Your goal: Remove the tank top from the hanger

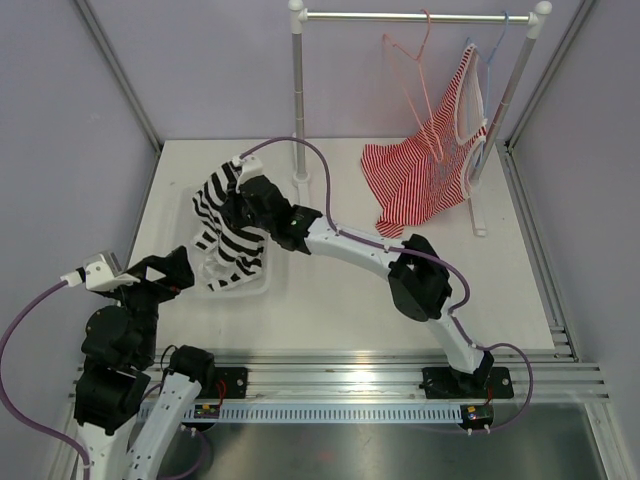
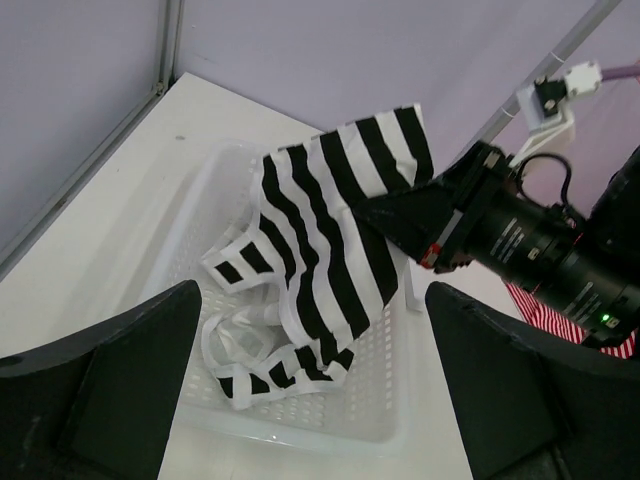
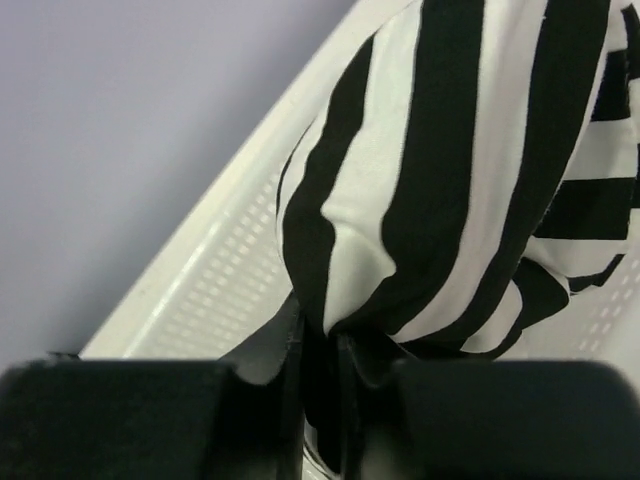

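The black-and-white striped tank top (image 1: 225, 225) hangs from my right gripper (image 1: 243, 203), which is shut on a fold of it. Its lower part lies bunched in a white perforated basket (image 1: 262, 285). In the right wrist view the jaws (image 3: 325, 350) pinch the fabric (image 3: 450, 150) tightly. The left wrist view shows the top (image 2: 330, 230) draped into the basket (image 2: 300, 425). My left gripper (image 1: 170, 272) is open and empty just left of the basket's near end, also seen in its own view (image 2: 320, 400). The pink wire hanger (image 1: 412, 75) hangs bare on the rail.
A clothes rack (image 1: 297, 100) stands at the back of the table. A red-and-white thinly striped top (image 1: 425, 175) hangs on a pale blue hanger (image 1: 490, 60) at its right end. Metal frame posts run along both table sides.
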`<state>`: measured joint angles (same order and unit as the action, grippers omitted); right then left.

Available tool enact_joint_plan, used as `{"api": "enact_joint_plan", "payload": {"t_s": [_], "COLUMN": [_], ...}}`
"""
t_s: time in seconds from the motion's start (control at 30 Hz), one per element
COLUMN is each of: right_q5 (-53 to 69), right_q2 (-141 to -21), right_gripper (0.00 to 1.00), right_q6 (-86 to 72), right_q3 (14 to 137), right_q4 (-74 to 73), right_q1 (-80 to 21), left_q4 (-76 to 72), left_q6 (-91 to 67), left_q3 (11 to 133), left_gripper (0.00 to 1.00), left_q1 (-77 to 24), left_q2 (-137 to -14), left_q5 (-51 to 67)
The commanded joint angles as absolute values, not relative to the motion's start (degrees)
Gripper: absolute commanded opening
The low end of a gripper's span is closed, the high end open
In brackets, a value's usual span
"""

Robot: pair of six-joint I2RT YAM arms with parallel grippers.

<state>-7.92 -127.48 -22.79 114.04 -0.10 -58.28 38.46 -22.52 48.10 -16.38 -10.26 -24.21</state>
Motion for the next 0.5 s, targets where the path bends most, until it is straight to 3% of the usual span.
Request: {"api": "enact_joint_plan", "payload": {"t_s": [0.0,0.03,0.13,0.33,0.37,0.47], "right_q5": [-8.98,-7.31,-7.21,-8.51,-9.83,-20.01], "right_q2": [-125.50,-126.29,-127.26,-120.17,-118.41,-108.13], "right_gripper": [0.21,0.49,0.83,0.86,0.99,0.99], "right_q6": [-24.70,-24.44,-23.65,-20.22,-18.65,-13.30], "right_q3": [113.80,115.38,122.06,123.05,122.26,114.64], "right_q4": [4.41,-1.70,-13.04,-22.56,-23.54,-25.05], "right_q1": [-58.62,-58.62,-58.62,-58.62,-58.62,-58.54], "left_q4": [35.86,36.03,36.30,36.30,36.39,35.95], "left_q6": [-22.76,-22.76,-22.85,-22.85,-22.50,-20.49], "left_q3": [47.73,47.72,47.99,47.90,47.81,48.07], "left_gripper": [0.99,0.99,0.99,0.99,0.99,0.99], "left_q1": [-14.77,-14.50,-13.80,-13.18,-13.18,-13.18], "left_q2": [-10.55,-10.63,-10.90,-10.99,-11.07,-14.22], "left_q5": [-25.05,-24.79,-24.43,-25.66,-25.84,-24.09]}}
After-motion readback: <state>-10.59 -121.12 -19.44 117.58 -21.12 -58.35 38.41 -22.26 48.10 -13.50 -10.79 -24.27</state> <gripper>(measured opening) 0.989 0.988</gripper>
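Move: My right hand still has the black-and-white tank top hanging from its fingertips, the bulk about 7 cm below and 3 cm back. The white basket's middle is roughly level with that hand fore and aft, some 5 cm to its left and 16 cm down. The rack's left foot is about 14 cm ahead, 16 cm to the right and 18 cm down. From my left hand the basket is about 18 cm ahead, 5 cm right and 25 cm below. I spread my right fingers wide and let go of the tank top over the basket, dipping a couple of centimetres as they part. Then I pull clear of the cloth, rising about 4 cm and drawing some 5 cm right and slightly back towards the basket's right edge, the fingertips tipping about 10 degrees further down. ##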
